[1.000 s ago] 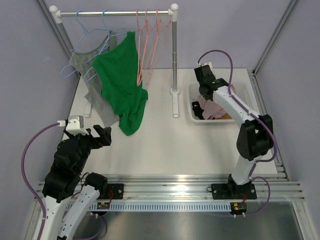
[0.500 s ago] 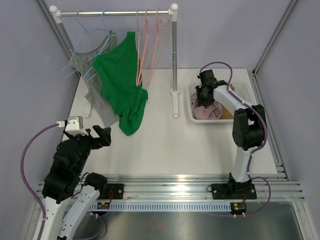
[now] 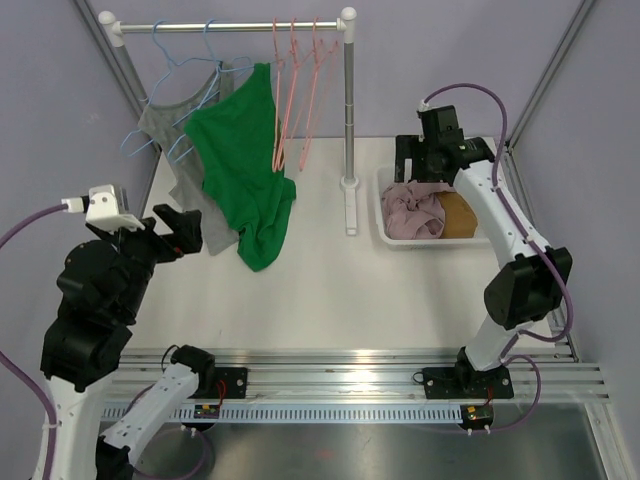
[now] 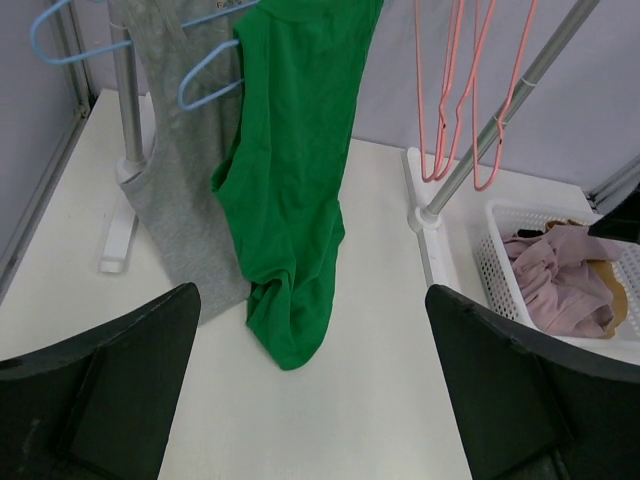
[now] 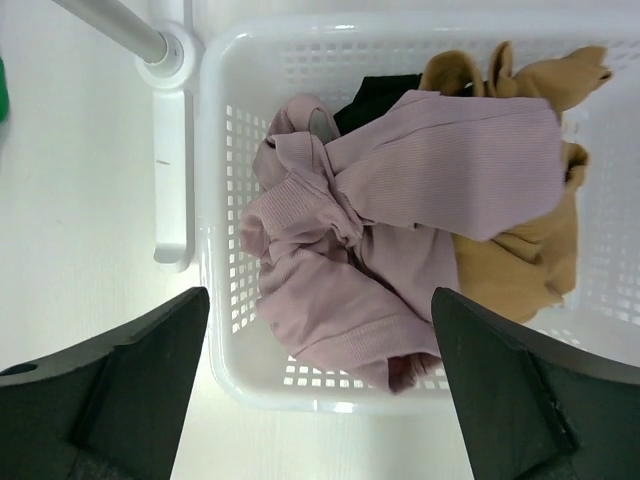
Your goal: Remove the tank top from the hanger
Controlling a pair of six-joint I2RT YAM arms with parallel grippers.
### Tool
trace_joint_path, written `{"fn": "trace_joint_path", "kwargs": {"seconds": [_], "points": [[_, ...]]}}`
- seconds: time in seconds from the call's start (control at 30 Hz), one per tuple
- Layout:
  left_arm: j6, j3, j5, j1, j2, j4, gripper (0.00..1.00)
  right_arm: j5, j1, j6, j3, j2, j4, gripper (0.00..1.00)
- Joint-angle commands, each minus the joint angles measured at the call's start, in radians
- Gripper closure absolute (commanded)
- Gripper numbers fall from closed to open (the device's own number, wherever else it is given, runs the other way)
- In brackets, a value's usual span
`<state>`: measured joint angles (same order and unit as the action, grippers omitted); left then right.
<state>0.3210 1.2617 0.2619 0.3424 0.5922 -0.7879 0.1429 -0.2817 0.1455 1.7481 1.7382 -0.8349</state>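
A green tank top (image 3: 240, 170) hangs from a blue hanger (image 3: 213, 52) on the rack's rail, its hem bunched on the table (image 4: 290, 330). Beside it on the left hangs a grey tank top (image 3: 190, 200) on another blue hanger (image 3: 150, 135). My left gripper (image 3: 178, 232) is raised at the left, open and empty, short of both garments; in the left wrist view the gripper (image 4: 310, 292) frames the green hem. My right gripper (image 3: 425, 170) hovers open over the basket (image 3: 385, 228), and nothing is between its fingers (image 5: 120, 390).
Several empty pink hangers (image 3: 295, 90) hang at the rail's right end by the rack's upright post (image 3: 348, 110). The white basket (image 5: 222, 200) holds a pink garment (image 5: 400, 180), a tan one (image 5: 520, 270) and something black (image 5: 375, 95).
My right gripper opened, let go of the pink garment in the basket and rose above it. My left arm lifted almost straight up.
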Motion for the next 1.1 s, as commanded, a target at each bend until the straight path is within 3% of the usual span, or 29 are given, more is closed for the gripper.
{"fn": "trace_joint_path", "kwargs": {"seconds": [0.0, 0.13, 0.33, 0.47, 0.6, 0.73, 0.87, 1.07], "points": [[-0.033, 0.108, 0.053, -0.003, 0.109, -0.007, 0.01, 0.044, -0.004, -0.012, 0.021, -0.083, -0.069, 0.01], [-0.088, 0.243, 0.079, -0.003, 0.234, 0.019, 0.01, 0.014, -0.004, 0.005, -0.057, -0.23, -0.029, 0.01], [-0.2, 0.271, 0.079, -0.008, 0.357, 0.188, 0.01, -0.135, -0.005, 0.081, -0.252, -0.521, 0.078, 0.0], [-0.256, 0.227, 0.1, -0.014, 0.4, 0.329, 0.01, -0.391, -0.004, 0.117, -0.383, -0.687, 0.135, 0.0], [-0.315, 0.228, 0.01, -0.045, 0.458, 0.502, 0.01, -0.664, -0.005, 0.199, -0.559, -0.888, 0.252, 0.01], [-0.368, 0.392, -0.042, -0.104, 0.605, 0.448, 0.01, -0.761, -0.004, 0.284, -0.693, -1.02, 0.307, 0.0], [-0.416, 0.533, -0.114, -0.141, 0.741, 0.408, 0.01, -0.766, -0.005, 0.29, -0.705, -1.098, 0.255, 0.01], [-0.413, 0.729, -0.329, -0.223, 0.943, 0.352, 0.01, -0.783, -0.004, 0.281, -0.69, -1.181, 0.162, 0.0]]}}
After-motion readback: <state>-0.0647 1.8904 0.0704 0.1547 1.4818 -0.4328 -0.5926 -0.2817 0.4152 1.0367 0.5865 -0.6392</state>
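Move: The blue hanger of the green tank top hangs roughly 31 cm ahead of the left hand, 3 cm right and 13 cm higher. The green top's middle is about 29 cm ahead, 4 cm right and 10 cm below the hand; the grey top about 32 cm ahead, 7 cm left, 10 cm below; the bare pink hangers about 31 cm ahead, 17 cm right, 5 cm up. From the right hand, that blue hanger is some 8 cm ahead, 40 cm left, 28 cm up. Left hand, open, reaches some 25 cm forward, rising, towards the green top's hanger; right backs up from the basket. ##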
